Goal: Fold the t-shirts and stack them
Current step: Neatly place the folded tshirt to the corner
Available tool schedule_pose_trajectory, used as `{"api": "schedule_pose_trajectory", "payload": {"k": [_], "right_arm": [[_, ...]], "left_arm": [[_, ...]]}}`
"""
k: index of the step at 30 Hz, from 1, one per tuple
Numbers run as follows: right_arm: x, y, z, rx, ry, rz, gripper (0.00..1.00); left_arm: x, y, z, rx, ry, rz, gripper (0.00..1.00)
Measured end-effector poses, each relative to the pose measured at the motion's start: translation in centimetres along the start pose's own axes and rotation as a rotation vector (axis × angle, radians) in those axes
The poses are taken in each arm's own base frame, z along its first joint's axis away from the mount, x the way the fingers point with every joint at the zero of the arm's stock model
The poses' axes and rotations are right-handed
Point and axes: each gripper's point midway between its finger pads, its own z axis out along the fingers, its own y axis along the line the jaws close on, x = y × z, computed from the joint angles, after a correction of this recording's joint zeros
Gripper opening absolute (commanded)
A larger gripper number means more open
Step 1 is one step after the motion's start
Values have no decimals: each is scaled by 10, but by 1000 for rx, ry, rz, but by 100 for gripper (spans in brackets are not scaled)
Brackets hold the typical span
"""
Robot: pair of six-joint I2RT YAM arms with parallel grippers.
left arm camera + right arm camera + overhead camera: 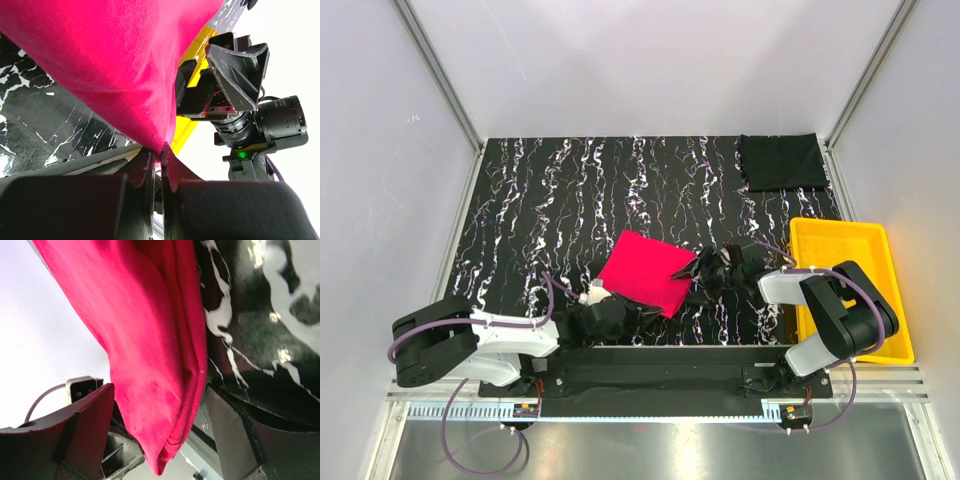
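Note:
A folded crimson-red t-shirt (643, 270) hangs lifted over the near middle of the table, between my two grippers. My left gripper (632, 313) is shut on its near lower corner; the left wrist view shows the jaws (161, 151) pinched together on a point of red cloth (120, 65). From the right, my right gripper (690, 270) stands open around the shirt's right edge. In the right wrist view the red folds (150, 365) hang between its spread fingers (95, 415) without being clamped. A folded black t-shirt (780, 162) lies flat at the far right corner.
A yellow plastic tray (850, 240) stands at the right edge of the table, beside the right arm; a strip of it (184, 127) shows in the left wrist view. The black white-veined tabletop (540, 210) stretches to the left and back. Grey walls close in the table's sides.

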Motion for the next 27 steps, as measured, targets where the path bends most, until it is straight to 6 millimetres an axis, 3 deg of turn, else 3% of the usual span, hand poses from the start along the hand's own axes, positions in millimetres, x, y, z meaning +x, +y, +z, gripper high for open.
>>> {"api": "schedule_pose_trajectory", "payload": {"k": [13, 22, 27], "right_arm": [[-32, 19, 20, -36, -96, -122, 72], [-40, 20, 23, -38, -125, -209, 68], [-47, 17, 23, -30, -143, -224, 57]], "left_arm": [[-4, 5, -7, 1, 2, -1, 5], [-5, 6, -10, 5, 5, -3, 6], [-6, 9, -10, 2, 8, -2, 7]]}}
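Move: The right hand is at the red t-shirt's right edge, its open fingers on either side of the cloth. The shirt's far right corner lies roughly 6 cm ahead and 2 cm right of it, about 1 cm lower; the shirt's middle is some 8 cm left and 2 cm ahead. The yellow bin's middle lies about 35 cm right and 2 cm back. From the left hand, which pinches the shirt's raised near corner, that far right corner is about 14 cm ahead, 9 cm right and 6 cm lower. Forward along the shirt's right edge goes the right hand, about 5.5 cm towards the far right corner, quickly at first and then easing, its pointing tilted up by some 15 degrees. Its fingers narrow partway around the cloth without shutting on it. The left hand keeps its pinch on the lifted near corner and drifts little more than a centimetre to the left. ##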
